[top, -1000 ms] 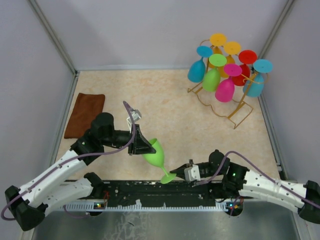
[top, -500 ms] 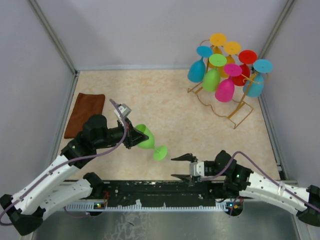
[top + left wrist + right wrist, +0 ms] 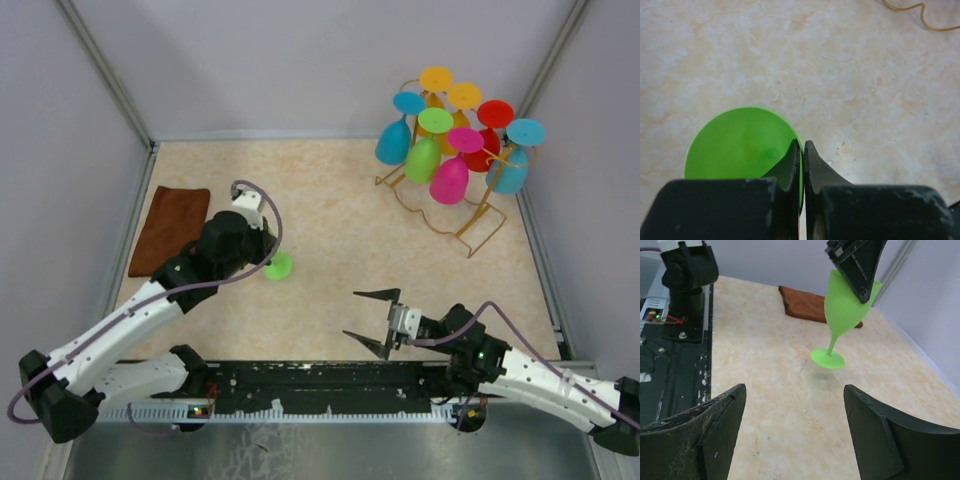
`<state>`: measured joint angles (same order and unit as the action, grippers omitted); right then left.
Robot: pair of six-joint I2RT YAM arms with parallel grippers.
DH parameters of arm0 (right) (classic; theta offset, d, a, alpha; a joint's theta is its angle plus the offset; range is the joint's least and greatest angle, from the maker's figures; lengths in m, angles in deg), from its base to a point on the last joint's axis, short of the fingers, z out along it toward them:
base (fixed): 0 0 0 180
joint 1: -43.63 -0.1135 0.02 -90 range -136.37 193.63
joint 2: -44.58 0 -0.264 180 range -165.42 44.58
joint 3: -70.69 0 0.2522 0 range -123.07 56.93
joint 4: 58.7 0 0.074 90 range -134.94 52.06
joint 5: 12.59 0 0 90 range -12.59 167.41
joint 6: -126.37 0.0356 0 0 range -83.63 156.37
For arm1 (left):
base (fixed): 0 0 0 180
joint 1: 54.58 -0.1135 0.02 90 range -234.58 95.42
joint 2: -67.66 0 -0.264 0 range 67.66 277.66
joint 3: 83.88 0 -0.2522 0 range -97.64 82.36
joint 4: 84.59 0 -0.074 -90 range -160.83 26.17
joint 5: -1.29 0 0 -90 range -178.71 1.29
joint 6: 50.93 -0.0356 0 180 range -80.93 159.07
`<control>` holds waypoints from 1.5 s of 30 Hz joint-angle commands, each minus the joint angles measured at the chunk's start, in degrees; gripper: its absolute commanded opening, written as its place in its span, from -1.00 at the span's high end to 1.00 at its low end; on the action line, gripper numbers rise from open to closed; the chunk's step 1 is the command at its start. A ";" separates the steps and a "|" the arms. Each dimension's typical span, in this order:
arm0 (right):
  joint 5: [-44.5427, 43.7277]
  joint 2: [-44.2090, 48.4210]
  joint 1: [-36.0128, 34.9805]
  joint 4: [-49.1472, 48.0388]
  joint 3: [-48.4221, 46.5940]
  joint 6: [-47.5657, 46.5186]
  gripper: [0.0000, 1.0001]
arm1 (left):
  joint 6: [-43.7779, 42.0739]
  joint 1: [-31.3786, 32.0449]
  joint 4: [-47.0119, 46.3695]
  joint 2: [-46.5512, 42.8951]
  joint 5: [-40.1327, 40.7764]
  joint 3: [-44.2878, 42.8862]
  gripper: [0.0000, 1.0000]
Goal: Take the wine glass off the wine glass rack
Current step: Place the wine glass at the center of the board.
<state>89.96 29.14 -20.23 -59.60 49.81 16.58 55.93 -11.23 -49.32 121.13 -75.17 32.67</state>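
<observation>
A green wine glass (image 3: 278, 266) hangs upright, slightly tilted, just above the table, left of centre. My left gripper (image 3: 264, 247) is shut on its rim. In the left wrist view the fingers (image 3: 794, 160) pinch the thin green wall of the glass (image 3: 737, 145). The right wrist view shows the glass (image 3: 844, 307) with its foot a little above its shadow. My right gripper (image 3: 351, 314) stands open and empty near the front edge, well to the right of the glass, fingers spread wide (image 3: 794, 387). The golden wine glass rack (image 3: 480, 222) stands at the back right, carrying several coloured glasses.
A brown cloth (image 3: 170, 228) lies at the left edge of the table, also seen behind the glass (image 3: 802, 305). A black rail (image 3: 320, 378) runs along the near edge. Grey walls close the table on three sides.
My right gripper has let go of the glass's foot, opened wide and risen a little. My left arm has carried the glass left and back, turning it upright.
</observation>
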 commanded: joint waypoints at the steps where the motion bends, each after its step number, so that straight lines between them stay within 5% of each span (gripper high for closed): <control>1: -6.01 0.55 -0.07 -6.49 -0.45 2.19 -0.57 | -5.27 -0.39 -3.72 7.60 7.91 -5.74 1.00; 11: -12.43 -0.13 -0.02 -9.19 -2.02 7.08 -0.59 | -6.78 -5.03 -8.65 26.02 9.90 -12.56 1.00; 15: -15.75 -0.17 0.02 -7.57 -2.68 8.73 -0.61 | -6.73 -10.95 -18.20 28.83 6.06 -9.85 1.00; 19: -16.65 -0.19 -0.04 -7.78 -2.57 9.58 -0.62 | -4.85 -15.45 -11.93 33.42 4.95 -16.71 1.00; 45: -16.16 -0.90 -0.04 -3.96 -4.63 10.39 -0.61 | -7.83 -15.56 -5.77 33.02 -3.38 -16.31 0.98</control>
<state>74.03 28.44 -20.23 -63.23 49.20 26.30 48.11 -26.83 -56.92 154.74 -76.65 17.35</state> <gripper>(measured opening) 0.809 0.027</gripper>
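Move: The left hand already holds the green wine glass by its rim; the spot it is taken to on the board lies about 13 cm ahead, 3 cm left and 21 cm below. The brown cloth is centred about 25 cm left of that spot, level with it; the glass rack stands some 12 cm beyond it and 55 cm to its right. From the open right hand the spot is roughly 28 cm ahead and 24 cm left, 19 cm below. Left hand, still pinching its rim, carries the glass 15 cm forward and down; right hand eases forward. ##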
